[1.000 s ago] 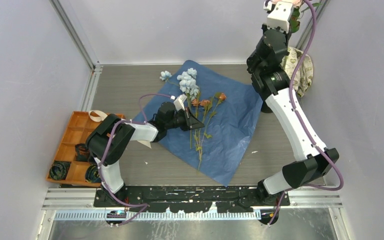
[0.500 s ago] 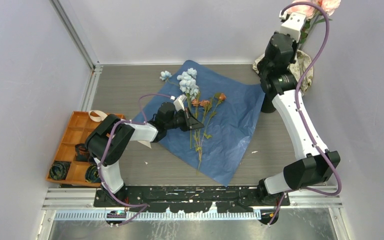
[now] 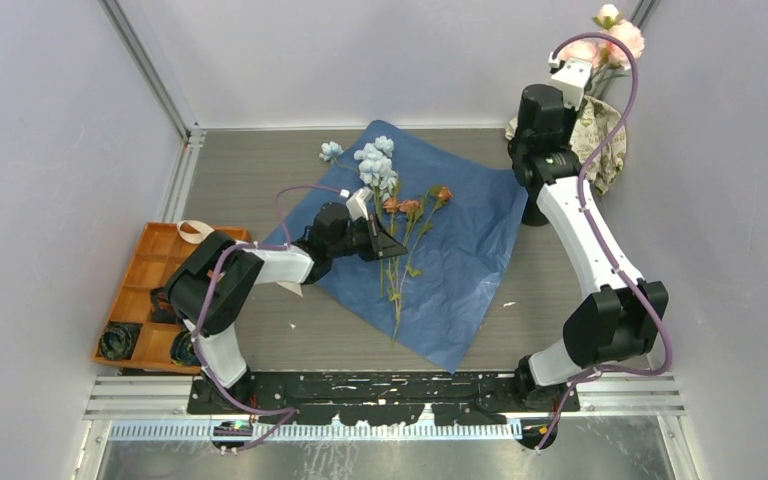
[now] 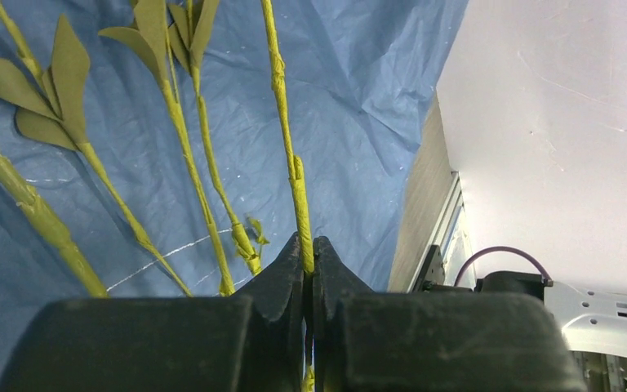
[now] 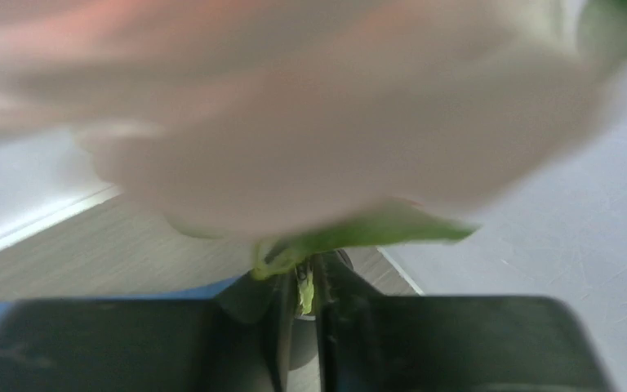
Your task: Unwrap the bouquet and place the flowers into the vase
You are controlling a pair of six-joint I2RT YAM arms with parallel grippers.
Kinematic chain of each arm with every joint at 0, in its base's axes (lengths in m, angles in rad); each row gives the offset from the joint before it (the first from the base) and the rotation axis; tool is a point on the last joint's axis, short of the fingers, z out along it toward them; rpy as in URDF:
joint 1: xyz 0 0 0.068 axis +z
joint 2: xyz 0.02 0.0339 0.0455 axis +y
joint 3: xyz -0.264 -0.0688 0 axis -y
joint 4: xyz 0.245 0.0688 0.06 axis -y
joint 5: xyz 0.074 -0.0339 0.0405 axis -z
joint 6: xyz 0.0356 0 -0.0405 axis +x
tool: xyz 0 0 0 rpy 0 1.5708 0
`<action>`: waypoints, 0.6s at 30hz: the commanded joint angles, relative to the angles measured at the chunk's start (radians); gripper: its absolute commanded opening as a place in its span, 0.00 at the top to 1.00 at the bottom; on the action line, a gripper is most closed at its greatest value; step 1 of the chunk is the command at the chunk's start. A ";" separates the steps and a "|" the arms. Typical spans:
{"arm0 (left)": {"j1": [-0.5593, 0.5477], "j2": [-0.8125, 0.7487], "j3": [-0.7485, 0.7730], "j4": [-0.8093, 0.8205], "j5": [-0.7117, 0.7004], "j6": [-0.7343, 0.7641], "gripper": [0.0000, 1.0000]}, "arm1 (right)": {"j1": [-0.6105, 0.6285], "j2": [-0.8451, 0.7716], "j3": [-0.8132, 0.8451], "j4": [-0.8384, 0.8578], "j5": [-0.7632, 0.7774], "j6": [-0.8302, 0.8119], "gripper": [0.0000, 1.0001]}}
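The bouquet's blue paper (image 3: 460,260) lies spread flat on the table. Pale blue flowers (image 3: 375,165) and rust-orange ones (image 3: 415,206) rest on it. My left gripper (image 3: 392,247) is held low above the paper, shut on one green stem (image 4: 294,175) among the others. My right gripper (image 3: 572,72) is raised at the back right. A green stem (image 5: 304,294) sits between its nearly closed jaws, with blurred pink blooms (image 3: 615,40) right above. The black vase (image 3: 534,212) stands under that arm, its mouth hidden.
A beige patterned cloth (image 3: 600,140) lies bunched at the back right beside the vase. An orange tray (image 3: 150,262) with dark rolls sits at the left edge, a cream ribbon (image 3: 195,232) on its corner. Walls close in on the sides and back.
My right gripper has come down with the pink flowers, which now show fully. The left arm and the flowers on the paper have not moved.
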 commanded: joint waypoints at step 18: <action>-0.007 -0.085 0.014 -0.022 -0.015 0.048 1.00 | -0.003 -0.107 0.007 -0.229 -0.002 0.176 0.21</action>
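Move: The vase that the right hand's pink flower is meant for stands almost beneath it, about 3 cm ahead and level sideways, its middle some 26 cm below. The patterned cloth is about 15 cm ahead and 10 cm to the right, some 32 cm below; the blue paper's middle is about 30 cm left and 6 cm back, some 36 cm below. From the left hand the vase is about 15 cm ahead, 31 cm right, its middle at hand height. The right hand lets go of the pink flower's stem over the vase, its nearly shut fingers spreading about three-quarters wide as it sinks some 5 cm. It tips its fingertips down about 10 degrees, then eases back a couple of centimetres and starts to rise. The left hand lifts slightly, still pinching its stem. ##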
